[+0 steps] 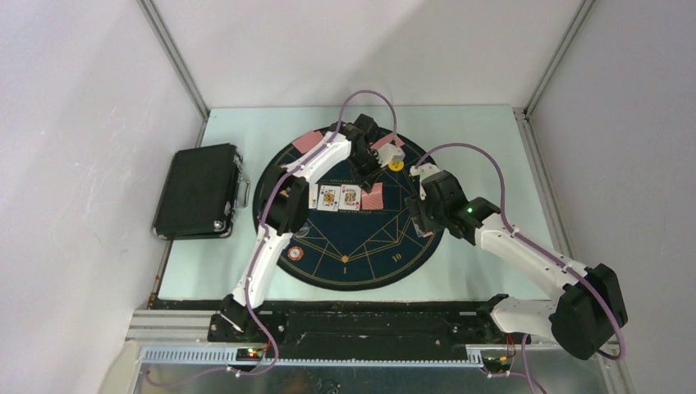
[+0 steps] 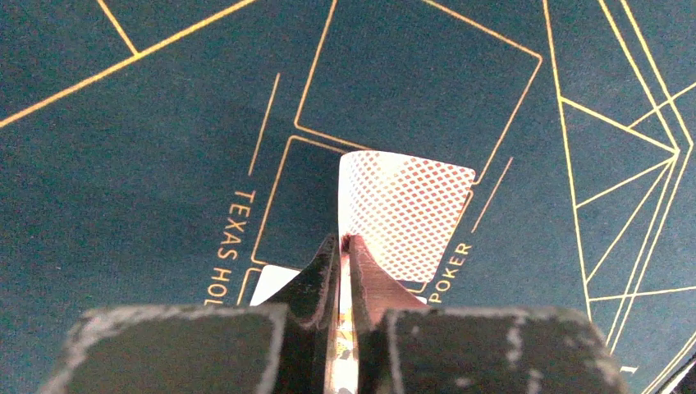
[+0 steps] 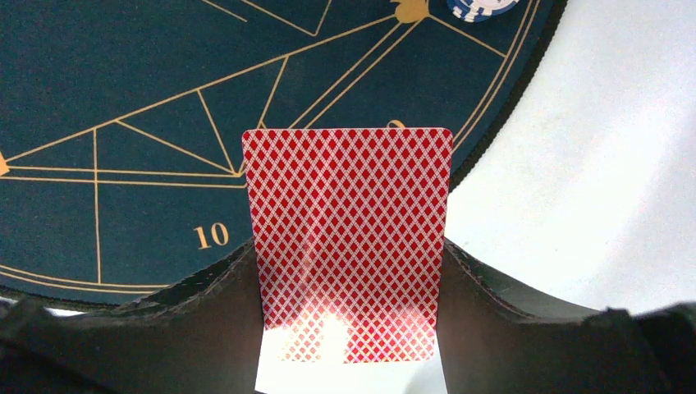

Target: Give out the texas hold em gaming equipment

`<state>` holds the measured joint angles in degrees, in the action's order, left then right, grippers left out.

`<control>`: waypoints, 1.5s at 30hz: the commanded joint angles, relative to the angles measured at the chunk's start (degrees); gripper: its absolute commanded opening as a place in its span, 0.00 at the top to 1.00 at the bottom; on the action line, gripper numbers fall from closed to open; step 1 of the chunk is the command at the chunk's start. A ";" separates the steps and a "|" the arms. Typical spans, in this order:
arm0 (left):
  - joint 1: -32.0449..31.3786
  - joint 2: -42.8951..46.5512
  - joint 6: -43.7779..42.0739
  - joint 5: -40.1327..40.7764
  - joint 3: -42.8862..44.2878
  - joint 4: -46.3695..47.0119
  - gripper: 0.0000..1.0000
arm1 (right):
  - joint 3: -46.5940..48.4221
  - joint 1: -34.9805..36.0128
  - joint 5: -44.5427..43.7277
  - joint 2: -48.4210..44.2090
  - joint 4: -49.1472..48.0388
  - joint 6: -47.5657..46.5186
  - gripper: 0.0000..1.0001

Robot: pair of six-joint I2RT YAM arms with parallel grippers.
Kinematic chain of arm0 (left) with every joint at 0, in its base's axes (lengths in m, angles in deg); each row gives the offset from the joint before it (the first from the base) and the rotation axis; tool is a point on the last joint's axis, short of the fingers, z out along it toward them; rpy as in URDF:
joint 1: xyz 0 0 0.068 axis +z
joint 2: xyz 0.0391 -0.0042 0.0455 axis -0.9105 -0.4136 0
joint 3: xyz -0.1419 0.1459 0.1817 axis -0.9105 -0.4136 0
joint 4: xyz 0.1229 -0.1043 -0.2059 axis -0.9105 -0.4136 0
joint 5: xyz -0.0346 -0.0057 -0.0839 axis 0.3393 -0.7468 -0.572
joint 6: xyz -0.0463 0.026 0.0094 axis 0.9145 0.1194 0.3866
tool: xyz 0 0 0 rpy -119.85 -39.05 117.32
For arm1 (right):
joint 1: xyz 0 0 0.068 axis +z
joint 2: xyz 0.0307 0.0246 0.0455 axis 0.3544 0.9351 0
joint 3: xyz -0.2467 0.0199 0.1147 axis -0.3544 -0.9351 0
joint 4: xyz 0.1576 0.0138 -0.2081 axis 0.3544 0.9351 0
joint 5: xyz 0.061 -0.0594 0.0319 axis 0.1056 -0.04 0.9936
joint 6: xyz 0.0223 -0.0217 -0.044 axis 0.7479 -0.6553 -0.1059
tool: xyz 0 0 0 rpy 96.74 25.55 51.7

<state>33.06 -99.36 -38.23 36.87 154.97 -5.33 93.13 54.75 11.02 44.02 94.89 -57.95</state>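
On the dark mat (image 1: 353, 246) three playing cards lie face up (image 1: 328, 197) (image 1: 350, 197), with a pink-backed card (image 1: 373, 197) to their right. My left gripper (image 1: 367, 176) (image 2: 345, 240) is shut on the far edge of that pink-backed card (image 2: 406, 213), which curves away over a gold box. My right gripper (image 1: 420, 215) (image 3: 349, 250) is shut across the width of a small stack of red-backed cards (image 3: 349, 213) above the mat's right rim. A yellow chip (image 1: 396, 164) and a red-white chip (image 1: 297, 253) rest on the mat. Two more pink cards (image 1: 308, 141) (image 1: 386, 141) sit at the far rim.
A black case (image 1: 197, 190) lies shut left of the mat. A blue-white chip (image 3: 484, 6) sits by the mat's edge in the right wrist view. White walls and metal rails (image 1: 176, 57) enclose the pale table (image 1: 484, 131).
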 commanded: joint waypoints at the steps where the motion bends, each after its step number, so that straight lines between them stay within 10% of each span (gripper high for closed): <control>1: -0.59 -0.63 -2.92 1.69 2.28 -1.25 0.90 | 0.49 -0.20 -1.40 0.11 -2.28 -0.08 1.00; 9: -2.51 -1.61 -4.75 6.97 2.90 -1.61 0.85 | 0.49 -0.22 -1.40 0.09 -2.21 0.01 1.00; 15: -2.73 -1.93 -0.62 9.81 3.74 1.45 0.53 | 0.49 -0.23 -1.55 -0.03 -1.95 0.10 1.00; 45: -3.14 7.83 1.58 13.70 1.66 6.09 0.31 | 0.54 -0.23 -0.35 -1.49 -1.90 -0.27 1.00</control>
<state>29.49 -100.02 -37.64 53.46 156.59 -1.79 93.13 54.75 10.89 44.24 94.91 -57.95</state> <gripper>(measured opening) 0.675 0.661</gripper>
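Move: The left hand still pinches the face-down card near its far-left part over the fourth slot; the card's middle lies about 2 cm back, 2 cm right and 2 cm below. The nearest face-up card is about 5 cm left and 2 cm back; the yellow chip is roughly 8 cm ahead and 9 cm right. From the right hand, holding the deck, the face-down card is some 7 cm ahead, 14 cm left and 9 cm below. Left fingers sink about 1 cm while opening wide, letting go of the face-down card, and ease 3 cm forward. ##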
